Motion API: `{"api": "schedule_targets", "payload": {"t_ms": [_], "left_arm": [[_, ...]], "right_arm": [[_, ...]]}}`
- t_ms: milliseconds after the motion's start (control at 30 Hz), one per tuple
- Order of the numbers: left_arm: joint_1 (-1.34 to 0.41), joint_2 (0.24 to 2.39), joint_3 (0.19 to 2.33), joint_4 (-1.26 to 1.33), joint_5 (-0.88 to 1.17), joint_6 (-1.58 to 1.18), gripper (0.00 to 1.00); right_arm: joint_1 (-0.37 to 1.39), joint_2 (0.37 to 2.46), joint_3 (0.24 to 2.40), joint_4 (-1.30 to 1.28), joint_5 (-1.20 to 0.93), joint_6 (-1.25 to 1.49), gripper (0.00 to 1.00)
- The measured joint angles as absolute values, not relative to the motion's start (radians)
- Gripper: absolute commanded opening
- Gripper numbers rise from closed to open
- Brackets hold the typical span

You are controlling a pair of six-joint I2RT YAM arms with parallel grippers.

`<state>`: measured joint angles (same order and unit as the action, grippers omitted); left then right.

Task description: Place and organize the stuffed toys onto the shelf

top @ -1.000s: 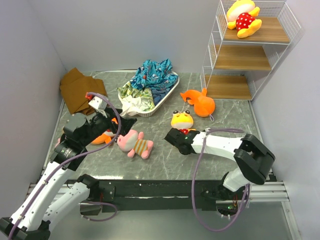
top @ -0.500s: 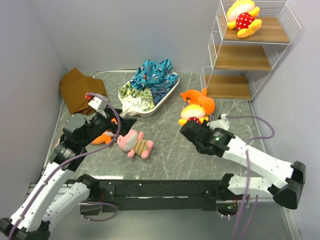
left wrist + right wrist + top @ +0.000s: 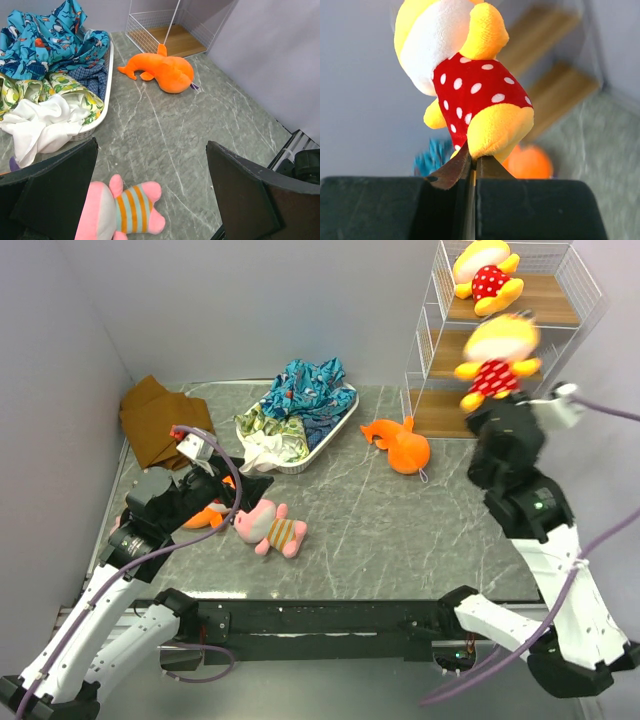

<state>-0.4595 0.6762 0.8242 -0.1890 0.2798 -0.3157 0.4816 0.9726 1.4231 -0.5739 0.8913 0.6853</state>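
My right gripper point(image 3: 489, 403) is shut on the foot of a yellow stuffed toy point(image 3: 497, 357) with a red white-dotted body point(image 3: 470, 85), held in the air in front of the shelf's point(image 3: 548, 306) middle board. A second yellow toy point(image 3: 485, 278) lies on the top board. My left gripper point(image 3: 243, 496) stands open and empty high above the table, with a pink striped toy point(image 3: 270, 528) point(image 3: 120, 210) lying below and beyond it. An orange shark point(image 3: 400, 445) point(image 3: 162, 72) lies near the shelf's foot. Another orange toy point(image 3: 205, 516) is mostly hidden under my left arm.
A white oval tray point(image 3: 333, 432) heaped with blue-patterned cloth point(image 3: 305, 390) stands at the back middle. A brown folded cloth point(image 3: 155, 420) lies at the back left. Walls close in on the left, back and right.
My right arm has lifted the yellow toy off the table and carried it up and right to the shelf. The left arm has not moved.
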Motion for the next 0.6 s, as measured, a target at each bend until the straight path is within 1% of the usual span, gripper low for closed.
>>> {"api": "schedule_targets", "payload": {"t_ms": [167,300,467,567,600], "left_arm": [[-0.461,0.677,0.824,-0.191,0.271,-0.315,0.96],[-0.463,0.678,0.824,-0.193,0.264,-0.315,0.96],[-0.465,0.678,0.824,-0.193,0.263,-0.31,0.96],[-0.465,0.678,0.824,-0.193,0.262,-0.308,0.96],[-0.465,0.678,0.824,-0.194,0.262,-0.308,0.96]], "right_arm": [[0.307,1.004,1.554,-0.365,0.87,0.445,0.0],[0.16,1.092,1.712,-0.269,0.817,0.35,0.0],[-0.015,1.225,1.858,-0.231,0.695,0.335,0.0],[-0.134,1.315,1.935,-0.235,0.595,0.36,0.0],[-0.174,1.372,1.967,-0.242,0.529,0.381,0.0]]}}
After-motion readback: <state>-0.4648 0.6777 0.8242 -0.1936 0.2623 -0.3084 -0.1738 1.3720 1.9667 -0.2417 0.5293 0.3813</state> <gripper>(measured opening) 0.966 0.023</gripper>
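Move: The red-dotted toy is already pinched by the feet in the right gripper. The free right half of the top shelf lies about 17 cm ahead of that hand, 8 cm right and 5 cm above. The twin toy sits on the same board, some 18 cm straight ahead and 8 cm up; the middle shelf is about 17 cm ahead, 4 cm right and 14 cm lower. From the left hand the free spot is about 23 cm ahead, 40 cm right and 16 cm higher. The red-dotted toy, still pinched in the shut right gripper, is carried fast about 17 cm up and 15 cm right, rising clear of the top shelf's height. The climb then levels off as the hand starts forward, some 6 cm, near the shelf's right edge. The wrist tips the fingers up and turns clockwise, each about 20 degrees. ##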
